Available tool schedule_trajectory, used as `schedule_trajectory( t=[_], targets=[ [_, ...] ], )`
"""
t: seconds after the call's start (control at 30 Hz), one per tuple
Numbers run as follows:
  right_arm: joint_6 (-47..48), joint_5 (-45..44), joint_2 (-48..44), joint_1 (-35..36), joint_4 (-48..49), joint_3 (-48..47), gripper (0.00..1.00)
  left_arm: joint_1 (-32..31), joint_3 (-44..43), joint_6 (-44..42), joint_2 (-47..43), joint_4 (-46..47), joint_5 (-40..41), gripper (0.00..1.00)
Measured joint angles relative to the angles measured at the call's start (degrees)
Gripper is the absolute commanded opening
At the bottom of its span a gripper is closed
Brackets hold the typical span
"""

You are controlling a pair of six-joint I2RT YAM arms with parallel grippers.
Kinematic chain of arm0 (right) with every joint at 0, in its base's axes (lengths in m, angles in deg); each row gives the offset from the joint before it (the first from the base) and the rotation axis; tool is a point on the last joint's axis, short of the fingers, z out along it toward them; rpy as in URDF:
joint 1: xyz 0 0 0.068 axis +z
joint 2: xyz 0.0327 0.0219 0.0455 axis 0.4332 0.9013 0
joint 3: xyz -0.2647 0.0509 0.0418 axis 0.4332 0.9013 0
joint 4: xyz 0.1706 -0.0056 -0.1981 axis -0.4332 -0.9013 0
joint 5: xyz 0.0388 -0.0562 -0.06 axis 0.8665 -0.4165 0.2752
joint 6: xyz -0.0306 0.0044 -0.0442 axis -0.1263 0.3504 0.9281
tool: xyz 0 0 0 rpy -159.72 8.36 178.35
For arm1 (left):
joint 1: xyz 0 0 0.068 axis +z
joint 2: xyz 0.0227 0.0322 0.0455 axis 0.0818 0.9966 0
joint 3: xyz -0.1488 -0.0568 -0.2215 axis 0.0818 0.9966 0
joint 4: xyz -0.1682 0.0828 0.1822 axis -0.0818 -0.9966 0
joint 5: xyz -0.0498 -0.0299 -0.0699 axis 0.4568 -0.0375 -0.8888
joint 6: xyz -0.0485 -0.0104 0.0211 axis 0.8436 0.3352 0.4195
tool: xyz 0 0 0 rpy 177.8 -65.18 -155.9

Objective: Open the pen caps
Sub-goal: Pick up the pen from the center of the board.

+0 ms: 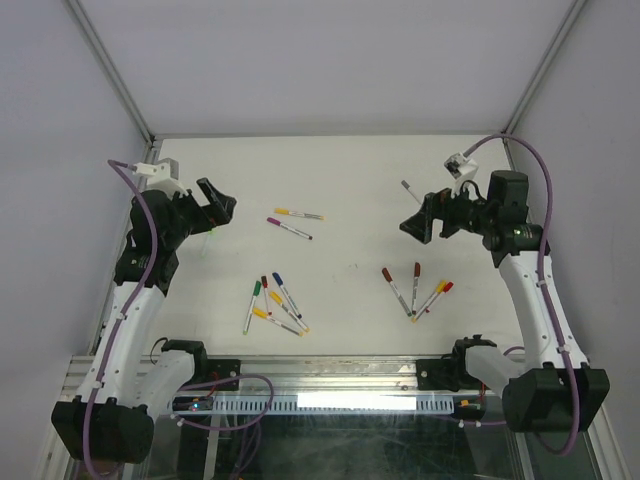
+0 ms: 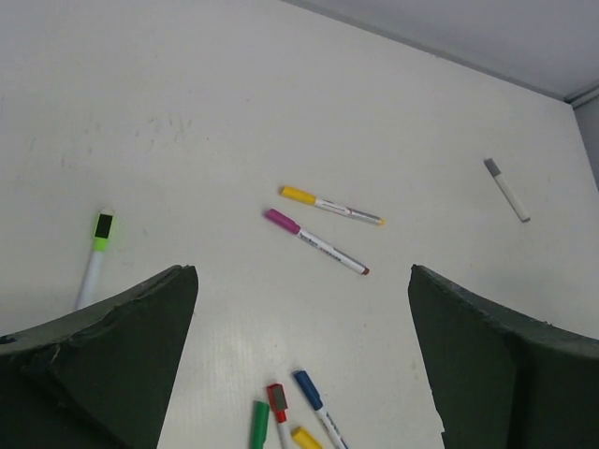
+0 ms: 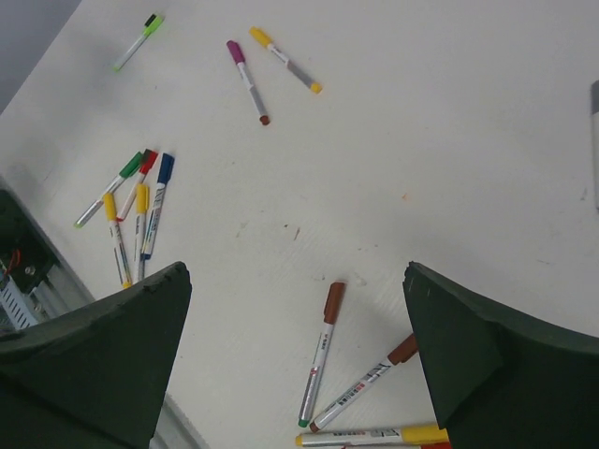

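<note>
All the pens lie capped on the white table. A left bunch (image 1: 272,305) shows green (image 2: 259,423), red (image 2: 276,400) and blue (image 2: 306,385) pen caps. Two pens lie mid-table, one with a yellow cap (image 2: 299,195), one with a magenta cap (image 2: 280,221). In the right bunch (image 1: 415,290) are brown caps (image 3: 333,301) and a yellow one (image 3: 421,433). My left gripper (image 1: 218,205) (image 2: 301,273) hangs open and empty above the table's left side. My right gripper (image 1: 420,218) (image 3: 297,269) hangs open and empty over the right bunch.
A light-green-capped pen (image 2: 103,229) lies alone by the left gripper, and a grey-capped pen (image 2: 505,187) lies at the far right. White enclosure walls ring the table. A metal rail (image 1: 330,385) with cables runs along the near edge.
</note>
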State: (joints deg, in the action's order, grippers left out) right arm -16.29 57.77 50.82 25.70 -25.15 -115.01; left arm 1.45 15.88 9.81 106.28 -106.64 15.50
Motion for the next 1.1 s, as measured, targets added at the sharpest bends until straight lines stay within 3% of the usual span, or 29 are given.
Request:
schedule_trajectory(
  t=[0.23,0.37,0.47,0.7,0.9,1.1],
  targets=[
    [2.5,7.5,1.0,1.0,3.1,4.5,0.99,0.8,-1.3,-6.2,5.2,-2.8,3.8,0.95],
    [4.7,10.7,1.4,1.1,3.3,5.4,0.99,1.8,-1.5,-9.2,11.1,-3.7,5.7,0.83],
    [5.8,11.4,1.4,1.3,3.4,5.7,0.99,2.7,-3.4,-11.1,18.6,-5.1,7.9,0.75],
    [7.0,11.8,1.2,1.5,3.5,5.7,0.99,6.4,-10.9,-13.9,38.1,-10.0,11.1,0.68],
    [5.9,12.9,0.3,1.7,5.0,7.1,0.99,7.1,-12.9,-15.6,44.4,-13.7,13.4,0.45],
    [4.7,14.1,0.3,1.7,5.9,7.5,0.99,7.1,-14.6,-16.2,48.2,-15.5,12.5,0.41]
  ],
)
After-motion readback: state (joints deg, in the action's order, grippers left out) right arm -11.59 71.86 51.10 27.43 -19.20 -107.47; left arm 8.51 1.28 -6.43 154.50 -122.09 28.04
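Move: The black-and-green pen lies about 8 cm to the left of the left hand, 4 cm ahead and some 25 cm below it. On the board at that same depth, the purple-capped pen is about 15 cm right and 7 cm ahead, the upper yellow pen 17 cm right and 11 cm ahead, and the green-capped pen 13 cm back and 6 cm right. From the right hand the black-and-green pen is roughly 51 cm left, 7 cm ahead and 25 cm down. The left hand swoops down some 20 cm and about 9 cm to its left towards the black-and-green pen, tipping its fingers nearly 50 degrees further down and raising its left side, while the wide-open fingers narrow to a bit under half, slowing to hang just above the pen's middle without touching it. The right hand, still wide open and empty, eases a few centimetres left, back and down over the board and turns slightly counter-clockwise, mostly early on. ##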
